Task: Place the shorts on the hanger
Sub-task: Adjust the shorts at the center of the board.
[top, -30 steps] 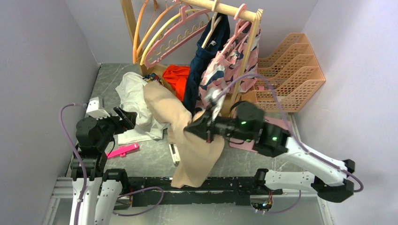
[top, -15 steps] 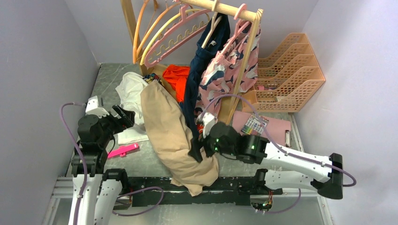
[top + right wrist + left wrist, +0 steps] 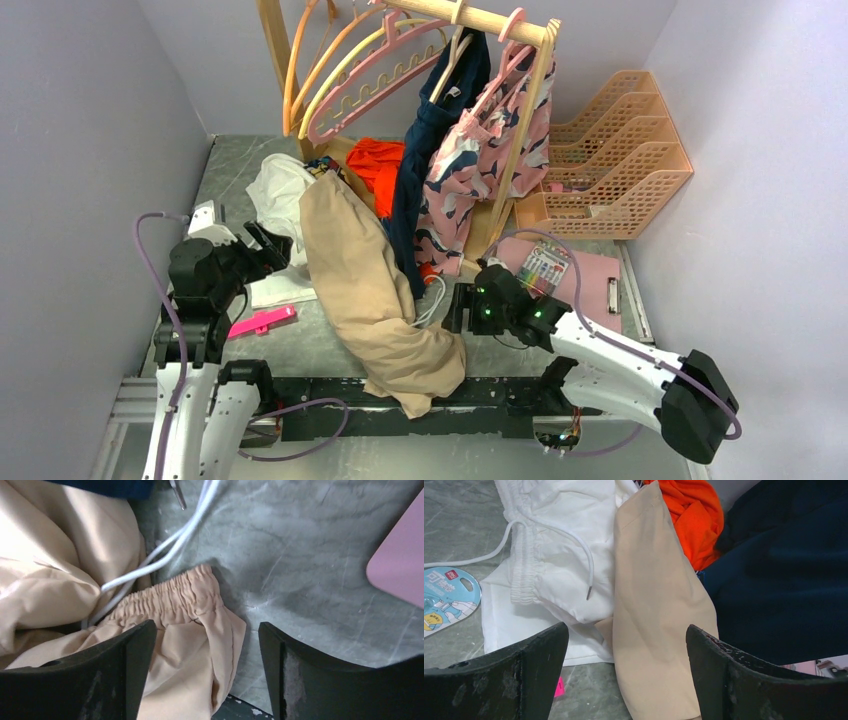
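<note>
The tan shorts [image 3: 360,280] lie in a long heap from the clothes pile down to the table's near edge. Their gathered waistband [image 3: 175,592] and white drawstring [image 3: 165,555] show in the right wrist view. My right gripper [image 3: 455,308] hovers open just right of the heap, and a corner of the shorts lies loose under its jaws [image 3: 206,630]. My left gripper [image 3: 268,245] stands open to the left of the shorts [image 3: 659,610], with nothing held between its fingers [image 3: 626,630]. The pink hanger [image 3: 370,85] hangs on the wooden rail at the back.
A white garment [image 3: 280,190] and an orange one [image 3: 385,165] lie behind the shorts. Navy [image 3: 430,140] and patterned [image 3: 490,150] garments hang from the wooden rack [image 3: 480,20]. A pink clip [image 3: 262,320], a pink clipboard [image 3: 580,275] and orange trays [image 3: 620,150] lie around.
My right gripper came down close to the table, opened and let go of the shorts. The shorts dropped into a heap on the table. The left arm barely moved.
</note>
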You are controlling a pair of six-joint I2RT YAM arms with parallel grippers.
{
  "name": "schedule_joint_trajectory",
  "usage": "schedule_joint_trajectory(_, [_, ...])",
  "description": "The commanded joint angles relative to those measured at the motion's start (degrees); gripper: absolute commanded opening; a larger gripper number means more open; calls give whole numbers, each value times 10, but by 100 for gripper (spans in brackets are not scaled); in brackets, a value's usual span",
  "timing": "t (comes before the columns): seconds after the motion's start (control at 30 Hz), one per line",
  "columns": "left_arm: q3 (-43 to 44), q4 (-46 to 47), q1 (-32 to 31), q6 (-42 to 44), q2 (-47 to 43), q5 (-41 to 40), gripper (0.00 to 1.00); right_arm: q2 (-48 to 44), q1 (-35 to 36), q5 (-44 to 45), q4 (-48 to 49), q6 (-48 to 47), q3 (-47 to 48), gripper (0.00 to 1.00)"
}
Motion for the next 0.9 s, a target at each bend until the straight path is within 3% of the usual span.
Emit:
schedule_joint_trajectory(0.0, [-1, 20, -3, 7, 4, 21, 90, 4, -3, -45, 49, 45, -28, 74])
schedule_joint_trajectory(0.3, [-2, 21, -3, 7, 1, 23, 90, 6, -3, -65, 67, 39, -66, 41])
schedule_joint_trajectory(0.53, [-1, 19, -3, 7, -2, 23, 90, -23, -3, -27, 43, -11, -14, 0])
schedule_joint_trajectory(0.73, [-1, 18, -3, 5, -4, 16, 89, -90, -3, 25, 13, -134, 157, 0])
schedule_joint_trajectory(0.87, [-1, 17, -3, 3, -9, 11, 89, -119, -3, -70, 85, -226, 284, 0])
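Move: The shorts' near waistband corner lies just under the right gripper, about 2 cm back, 1 cm left and 3 cm below the hand point. The white drawstring's loop is some 4 cm ahead and 5 cm left of the hand at table level, and the pink clipboard's middle roughly 6 cm ahead and 22 cm to the right. From the left hand, the waistband corner is about 32 cm right, 11 cm back and 20 cm below. Ease the open right gripper down and back a little, about 2.5 cm each way, onto the waistband corner and shut the fingers to pinch the cloth. Then sweep the gripper quickly up some 20 cm, drifting forward and slightly left as well, keeping the pinch while the wrist tips the fingers upward about 30 degrees. ##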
